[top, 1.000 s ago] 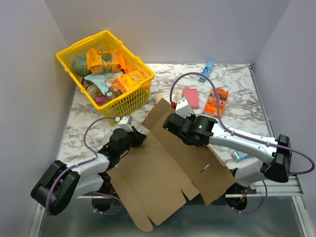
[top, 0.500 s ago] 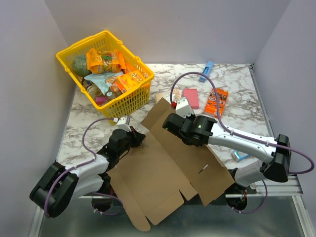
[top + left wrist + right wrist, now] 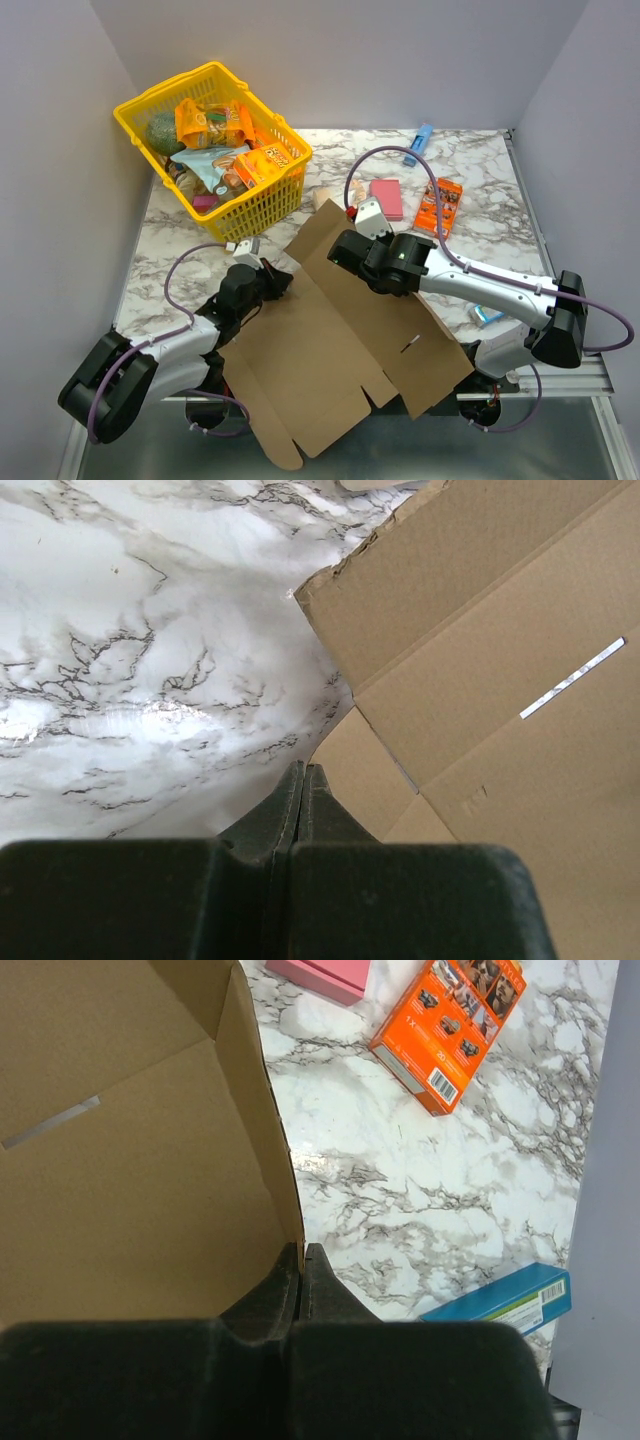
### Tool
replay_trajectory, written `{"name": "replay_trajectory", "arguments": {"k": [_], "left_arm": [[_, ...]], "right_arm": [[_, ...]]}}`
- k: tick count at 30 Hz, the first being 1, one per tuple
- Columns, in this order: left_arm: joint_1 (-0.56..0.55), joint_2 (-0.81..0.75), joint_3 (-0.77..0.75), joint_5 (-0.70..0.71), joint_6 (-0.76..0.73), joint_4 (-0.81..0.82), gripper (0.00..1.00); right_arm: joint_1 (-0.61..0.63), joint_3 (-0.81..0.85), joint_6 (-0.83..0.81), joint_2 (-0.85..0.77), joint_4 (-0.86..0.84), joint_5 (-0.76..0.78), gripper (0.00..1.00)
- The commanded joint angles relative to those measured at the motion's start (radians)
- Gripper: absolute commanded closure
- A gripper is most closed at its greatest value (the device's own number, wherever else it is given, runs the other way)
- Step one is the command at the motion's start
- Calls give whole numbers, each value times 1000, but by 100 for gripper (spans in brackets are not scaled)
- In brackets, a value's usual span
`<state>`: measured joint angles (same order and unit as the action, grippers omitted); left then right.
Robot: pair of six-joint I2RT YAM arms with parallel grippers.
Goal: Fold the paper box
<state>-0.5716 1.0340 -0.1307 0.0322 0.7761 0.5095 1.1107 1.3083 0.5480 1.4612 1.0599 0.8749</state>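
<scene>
The paper box [image 3: 320, 350] is a flat brown corrugated sheet with flaps and slits, spread over the near middle of the marble table and past its front edge. My right gripper [image 3: 340, 252] is shut on the edge of a side panel that stands tilted up; in the right wrist view the paper box's [image 3: 120, 1190] thin edge runs between the fingertips of the right gripper [image 3: 302, 1250]. My left gripper [image 3: 277, 284] is shut on an edge of the paper box. In the left wrist view the left gripper [image 3: 302, 770] points its tips at a flap corner of the paper box [image 3: 500, 610].
A yellow basket [image 3: 165, 88] full of snack packs stands at the back left. An orange snack box [image 3: 438, 205] [image 3: 447, 1030], a pink box [image 3: 386, 197] and a blue box [image 3: 418, 143] lie behind the sheet. A teal box [image 3: 500, 1295] lies at the right.
The raised panel in the right gripper has tipped up slightly, and the sheet's near edge has shifted a little left. The left arm has edged slightly back toward its base.
</scene>
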Motion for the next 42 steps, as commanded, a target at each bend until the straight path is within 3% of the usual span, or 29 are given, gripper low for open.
{"name": "replay_trajectory", "arguments": {"k": [1,25,34,39,42], "left_arm": [[4,-8,37,104,32,-62,100],[4,-38,82,155,154,-28,100],[-10,-103,149,28,-37,179,100],[-14,-248,203,-81,-147,203,100],[-13,-290,203,-103,-163,164,85]], "right_arm": [[-22,25,47,1,80,84,99],[-22,-23,130,-13,115,35,99],[-22,-34,142,10,106,35,99],[-29,-108,98,-10,-2,35,99],[-29,-173,-15,-88,-163,-3,99]]}}
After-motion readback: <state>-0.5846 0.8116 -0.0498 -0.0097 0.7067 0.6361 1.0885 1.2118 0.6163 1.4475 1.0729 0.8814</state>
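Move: At the left edge of the paper box, the left hand already pinches its small side flap; the box's crease middle lies some 11 cm back, 13 cm right and slightly below. The brown bag is about 18 cm ahead and 10 cm right. The right hand holds the raised right edge, that crease middle being about 10 cm back, 6 cm left and 15 cm below it; the pink box stands 19 cm ahead, 1 cm right, the orange box 17 cm ahead, 12 cm right, both some 18 cm below. Lifting the pinched side flap, the left hand first rolls slightly almost in place, its left side dipping, then rises about 5.5 cm with quickening speed while its fingertips tip up some 15 degrees. The right hand keeps its pinch on the raised edge, creeps back a little, then sinks and shifts right, about 2.5 cm each way, towards the table. ##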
